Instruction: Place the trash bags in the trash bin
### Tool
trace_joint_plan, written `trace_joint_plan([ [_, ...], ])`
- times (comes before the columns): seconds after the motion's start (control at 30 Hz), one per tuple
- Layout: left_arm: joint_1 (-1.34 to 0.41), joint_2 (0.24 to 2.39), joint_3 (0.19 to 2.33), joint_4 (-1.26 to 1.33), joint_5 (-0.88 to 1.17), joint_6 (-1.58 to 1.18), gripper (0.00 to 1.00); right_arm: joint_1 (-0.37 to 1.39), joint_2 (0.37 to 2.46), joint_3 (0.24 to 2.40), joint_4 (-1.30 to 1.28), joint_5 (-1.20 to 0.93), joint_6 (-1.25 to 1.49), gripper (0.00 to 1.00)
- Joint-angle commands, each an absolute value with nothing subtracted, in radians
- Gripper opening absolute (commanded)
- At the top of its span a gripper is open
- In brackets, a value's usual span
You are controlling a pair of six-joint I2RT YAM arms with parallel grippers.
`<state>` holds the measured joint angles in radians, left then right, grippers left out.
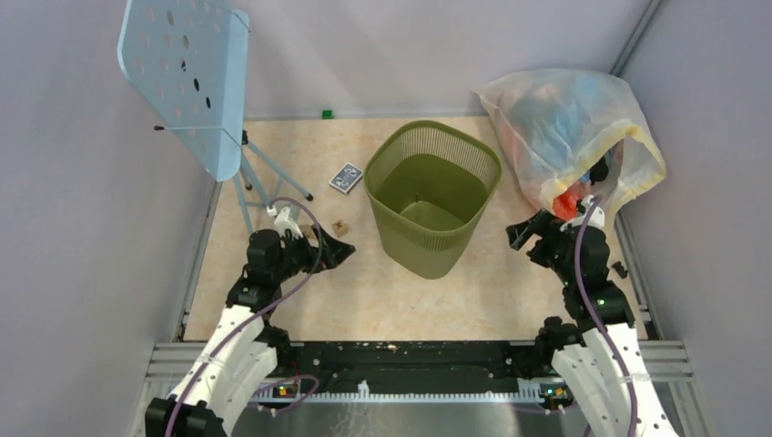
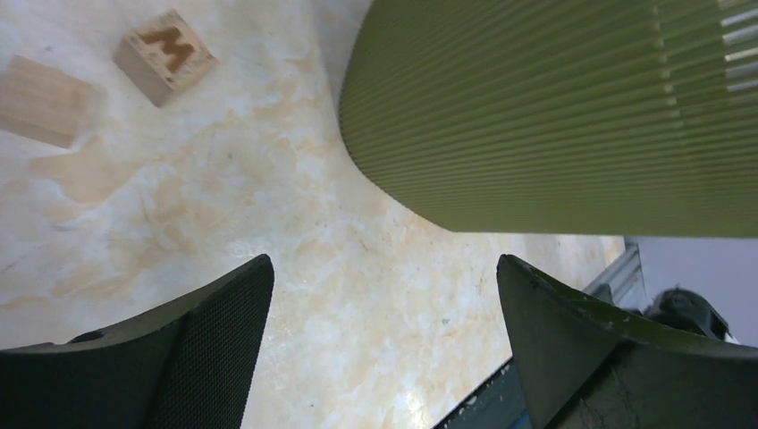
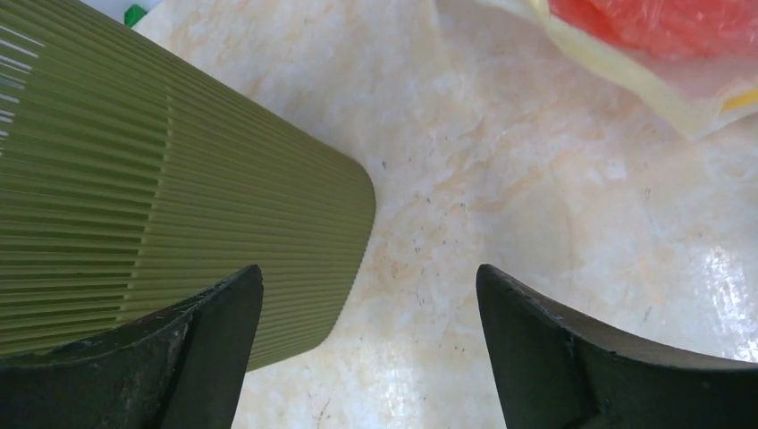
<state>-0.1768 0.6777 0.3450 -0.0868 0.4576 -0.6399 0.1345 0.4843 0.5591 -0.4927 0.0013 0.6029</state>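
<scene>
The olive-green trash bin (image 1: 432,196) stands upright mid-table, and I see nothing inside it. It also shows in the left wrist view (image 2: 554,116) and in the right wrist view (image 3: 161,206). A piece of red-orange crinkly plastic, the trash bag (image 1: 566,204), shows at the mouth of the large clear-yellowish bag (image 1: 569,127); the right wrist view shows it behind that bag's film (image 3: 661,22). My left gripper (image 1: 339,248) (image 2: 384,268) is open and empty, low over the table left of the bin. My right gripper (image 1: 523,232) (image 3: 368,273) is open and empty, between the bin and the big bag.
A pale blue perforated stand (image 1: 187,77) on thin legs stands at the back left. A card deck (image 1: 346,177) and small wooden blocks (image 1: 339,226) (image 2: 165,54) lie left of the bin. Grey walls close in three sides.
</scene>
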Motion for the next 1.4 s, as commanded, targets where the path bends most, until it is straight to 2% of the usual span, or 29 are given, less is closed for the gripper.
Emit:
trace_joint_plan([
  [0.0,-0.173,0.704,0.308,0.065,0.622,-0.620,0.99,0.134,0.498,0.551,-0.458,-0.037,0.677,0.83],
  [0.2,-0.174,0.779,0.266,0.169,0.722,-0.585,0.99,0.133,0.634,0.516,-0.443,-0.092,0.736,0.73],
  [0.37,-0.181,0.828,0.259,0.235,0.754,-0.595,0.99,0.101,0.704,0.532,-0.463,0.008,0.760,0.75],
  [0.47,-0.208,0.861,0.243,0.301,0.735,-0.617,0.99,-0.070,0.731,0.595,-0.493,0.007,0.706,0.75],
  [0.63,-0.282,0.949,0.248,0.382,0.700,-0.625,0.99,-0.446,0.773,0.704,-0.513,-0.177,0.579,0.72],
  [0.77,-0.307,0.992,0.268,0.380,0.678,-0.592,0.99,-0.486,0.857,0.717,-0.444,-0.243,0.649,0.69],
  [0.97,-0.307,1.005,0.268,0.387,0.613,-0.563,0.99,-0.563,0.899,0.663,-0.273,-0.207,0.813,0.59],
  [1.07,-0.307,1.018,0.289,0.357,0.577,-0.552,0.99,-0.617,0.976,0.646,-0.188,-0.297,0.869,0.57],
  [1.23,-0.305,1.021,0.353,0.261,0.528,-0.489,0.99,-0.628,1.085,0.662,-0.113,-0.338,0.887,0.52],
  [1.37,-0.305,1.007,0.357,0.263,0.525,-0.488,0.99,-0.626,1.136,0.661,-0.085,-0.328,0.890,0.52],
])
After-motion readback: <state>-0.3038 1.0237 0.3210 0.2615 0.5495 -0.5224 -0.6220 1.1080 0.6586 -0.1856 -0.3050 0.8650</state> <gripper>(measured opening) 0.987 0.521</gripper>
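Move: The red trash bag, in the mouth of the clear sack, lies about 17 cm to the right of the right hand, 11 cm ahead and 11 cm below. A black bag sits some 22 cm right and 19 cm ahead, the sack's middle 14 cm right and 29 cm ahead, the bin 22 cm left and 9 cm ahead. From the left hand the red bag is roughly 59 cm right and 11 cm ahead. The red bag in the sack's mouth is what the right hand heads for: the hand dips nearly 7 cm, swings right about 17 cm while rising again, then reaches forward and down, turning clockwise some 35 degrees and lifting its left side, fingers narrowing to half open. Any contact can't be made out. The left hand, wide open, drifts right and down beside the bin, turning clockwise. ##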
